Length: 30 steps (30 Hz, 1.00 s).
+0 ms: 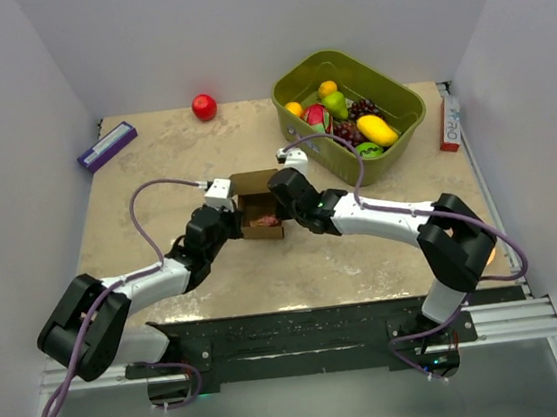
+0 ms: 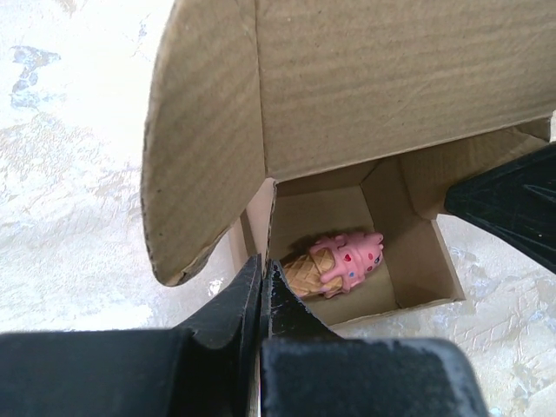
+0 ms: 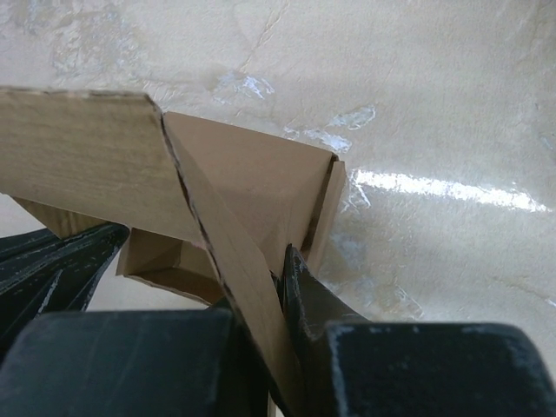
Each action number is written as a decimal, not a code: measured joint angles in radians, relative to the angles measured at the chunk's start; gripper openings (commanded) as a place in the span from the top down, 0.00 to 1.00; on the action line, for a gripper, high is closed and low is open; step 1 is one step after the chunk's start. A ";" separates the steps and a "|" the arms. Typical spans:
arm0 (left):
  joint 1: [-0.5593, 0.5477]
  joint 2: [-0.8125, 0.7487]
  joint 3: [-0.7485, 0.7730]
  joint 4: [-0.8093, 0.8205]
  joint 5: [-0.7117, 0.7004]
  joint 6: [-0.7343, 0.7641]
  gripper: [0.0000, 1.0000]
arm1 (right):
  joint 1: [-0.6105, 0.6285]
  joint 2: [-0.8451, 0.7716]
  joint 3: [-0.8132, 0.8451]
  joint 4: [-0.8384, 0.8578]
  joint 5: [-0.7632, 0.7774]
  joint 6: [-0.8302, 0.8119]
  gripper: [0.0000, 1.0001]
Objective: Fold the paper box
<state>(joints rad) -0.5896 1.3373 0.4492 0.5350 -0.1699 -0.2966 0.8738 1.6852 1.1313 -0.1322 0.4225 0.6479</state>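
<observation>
The paper box [image 1: 252, 184] is a small brown cardboard cube standing open at the table's middle, its lid flap raised. A pink ice-cream cone toy [image 2: 343, 261] lies inside on the bottom. My left gripper [image 1: 231, 214] is at the box's left side. In the left wrist view its fingers [image 2: 262, 276] are shut on the thin edge of the box's left wall [image 2: 258, 217]. My right gripper [image 1: 280, 203] is at the box's right side. It [image 3: 282, 269] is shut on a cardboard flap [image 3: 234, 261] that slants down between the fingers.
A green bin [image 1: 402, 104] full of toy fruit stands at the back right, close behind the right arm. A red apple [image 1: 204, 106] and a purple-and-white flat box [image 1: 106, 146] lie at the back left. A red-and-white slim box [image 1: 449, 121] leans by the right wall.
</observation>
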 measured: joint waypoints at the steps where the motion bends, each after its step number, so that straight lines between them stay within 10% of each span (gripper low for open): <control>1: 0.000 0.000 0.000 0.000 -0.001 0.000 1.00 | -0.001 0.004 0.000 0.005 0.000 0.001 0.96; 7: 0.000 0.005 -0.001 -0.002 -0.017 0.000 1.00 | -0.003 0.021 0.000 0.023 0.001 0.003 0.78; 15: -0.002 0.012 -0.005 -0.020 -0.033 0.000 1.00 | 0.005 -0.050 -0.087 -0.016 -0.027 0.001 0.24; 21: -0.004 -0.010 -0.014 -0.052 -0.012 0.000 0.62 | 0.005 -0.232 -0.121 -0.101 -0.031 -0.002 0.17; 30: -0.009 -0.222 -0.055 -0.142 0.041 0.002 0.36 | 0.005 -0.359 -0.111 -0.177 -0.049 -0.027 0.15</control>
<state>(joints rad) -0.5987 1.1149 0.3939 0.3935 -0.1291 -0.2947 0.8787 1.3266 1.0203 -0.3092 0.3737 0.6212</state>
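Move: Both shut grippers are at the box's two side edges. The box's middle lies about 5 cm to the right of the left hand, 2 cm ahead and 3 cm below it, and some 4 cm to the right hand's left, level fore-and-aft, 4 cm lower. The raised lid stands about 5 cm ahead of, 5 cm right of and 3 cm above the left hand; the green bin is some 20 cm ahead and 18 cm right of the right hand. The right hand lets go of the card at the box's right side, opening wide while it dips about 2 cm, then pulls back and to its right, about 5 cm each, and climbs clear to end some 6 cm higher. The left hand keeps its pinch on the left side a little longer, easing down about 1 cm, then opens past halfway and draws back 3 cm towards the robot, rising at the end, its wrist barely turning. ##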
